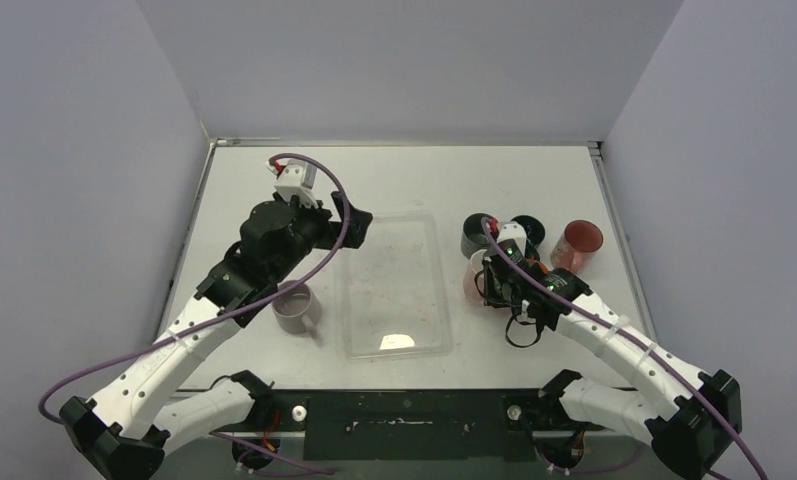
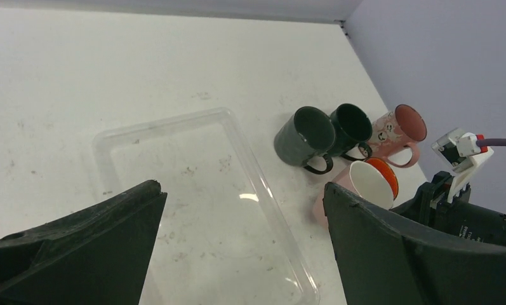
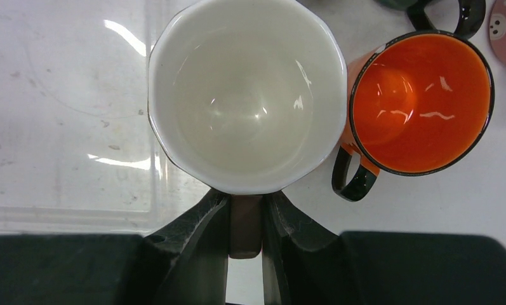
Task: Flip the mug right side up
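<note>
A pale pink mug [image 3: 247, 95] with a white inside stands right of the clear tray, its mouth toward my right wrist camera. My right gripper [image 3: 245, 203] is shut on its handle. In the top view the right gripper [image 1: 492, 280] covers most of that pink mug [image 1: 472, 275]. The left wrist view shows the mug's white mouth [image 2: 371, 184] facing upward at a slant. My left gripper [image 2: 242, 187] is open with nothing between its jaws, hanging over the tray's far left corner [image 1: 354, 222]. A lavender mug [image 1: 296, 308] stands mouth up beside the left arm.
The clear plastic tray [image 1: 394, 285] lies mid-table. An orange mug [image 3: 421, 101] stands right beside the held mug. Two dark green mugs [image 2: 304, 136] [image 2: 352, 127] stand upright behind it, with a pink patterned mug [image 2: 402, 127] to their right.
</note>
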`<state>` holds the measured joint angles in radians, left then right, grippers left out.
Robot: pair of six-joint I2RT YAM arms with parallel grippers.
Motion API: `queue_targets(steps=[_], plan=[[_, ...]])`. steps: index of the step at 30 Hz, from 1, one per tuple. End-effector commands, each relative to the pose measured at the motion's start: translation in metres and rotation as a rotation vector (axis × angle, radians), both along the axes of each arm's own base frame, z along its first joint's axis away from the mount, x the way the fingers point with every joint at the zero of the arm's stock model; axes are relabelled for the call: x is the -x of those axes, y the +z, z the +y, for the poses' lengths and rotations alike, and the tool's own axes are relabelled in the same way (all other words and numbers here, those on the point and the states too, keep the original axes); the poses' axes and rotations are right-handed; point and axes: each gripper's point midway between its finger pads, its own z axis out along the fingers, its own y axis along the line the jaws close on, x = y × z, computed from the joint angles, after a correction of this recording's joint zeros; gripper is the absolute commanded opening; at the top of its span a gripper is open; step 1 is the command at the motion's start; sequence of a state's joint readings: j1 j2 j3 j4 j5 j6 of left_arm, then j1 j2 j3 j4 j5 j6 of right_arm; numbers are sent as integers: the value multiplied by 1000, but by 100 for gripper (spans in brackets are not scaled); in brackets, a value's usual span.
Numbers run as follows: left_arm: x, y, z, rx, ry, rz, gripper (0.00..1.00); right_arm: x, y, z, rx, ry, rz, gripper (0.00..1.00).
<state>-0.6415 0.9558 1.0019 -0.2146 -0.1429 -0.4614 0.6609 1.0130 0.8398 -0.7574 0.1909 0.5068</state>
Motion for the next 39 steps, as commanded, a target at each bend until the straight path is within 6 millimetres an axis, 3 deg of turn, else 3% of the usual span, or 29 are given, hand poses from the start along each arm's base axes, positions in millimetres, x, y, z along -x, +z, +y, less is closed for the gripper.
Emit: queue_targets(steps=[1, 5, 14, 16, 20, 22, 25, 32, 38, 39], plan=[[2, -4, 6, -17, 32, 94, 96, -25, 14, 3, -45, -79, -124, 5], [2, -18, 6, -17, 45, 144, 96, -27, -1, 1, -27, -100, -114, 5], [3, -65, 36, -2, 285, 445, 96, -22, -32, -6, 26, -97, -77, 8], [6, -66, 36, 7, 274, 457, 96, -20, -39, -7, 33, -101, -63, 18], [14, -57, 31, 3, 141, 376, 96, -17, -40, -9, 30, -112, -54, 53], [20, -52, 35, 15, 136, 359, 96, -15, -33, -9, 18, -113, -65, 69], [30, -47, 43, -3, 135, 350, 96, -15, -13, -9, -10, -114, -94, 81], [51, -47, 76, -98, 240, 429, 96, -16, 43, -13, -56, -153, -158, 89], [67, -17, 94, -98, 255, 353, 96, -18, 112, -42, -34, -243, -296, 100], [68, -11, 97, -89, 260, 331, 96, -18, 124, -47, -31, -255, -325, 96]])
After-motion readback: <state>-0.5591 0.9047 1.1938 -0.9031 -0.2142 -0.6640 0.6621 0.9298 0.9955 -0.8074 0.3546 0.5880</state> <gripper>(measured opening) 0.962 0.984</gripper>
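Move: The right gripper still pinches the pink mug's handle, mug upright in front of it. The bare spot for it lies about 6 cm ahead and 5 cm lower. The orange mug stands some 10 cm right of that spot, level with it; the grey-green mug about 10 cm straight beyond; the clear tray's middle roughly 18 cm to the left, level with it. From the left gripper the spot lies some 28 cm right, 2 cm back and 24 cm below. Lower the right gripper about 5 cm, drifting slightly right, to set the pink mug on the table beside the orange one; hold there, open the fingers wide to let go of the handle, then rise some 12 cm clear of it. Meanwhile, sink the open, empty left gripper about 8 cm, tipping it downward, then draw it back and left towards the mauve mug, rising a little. ##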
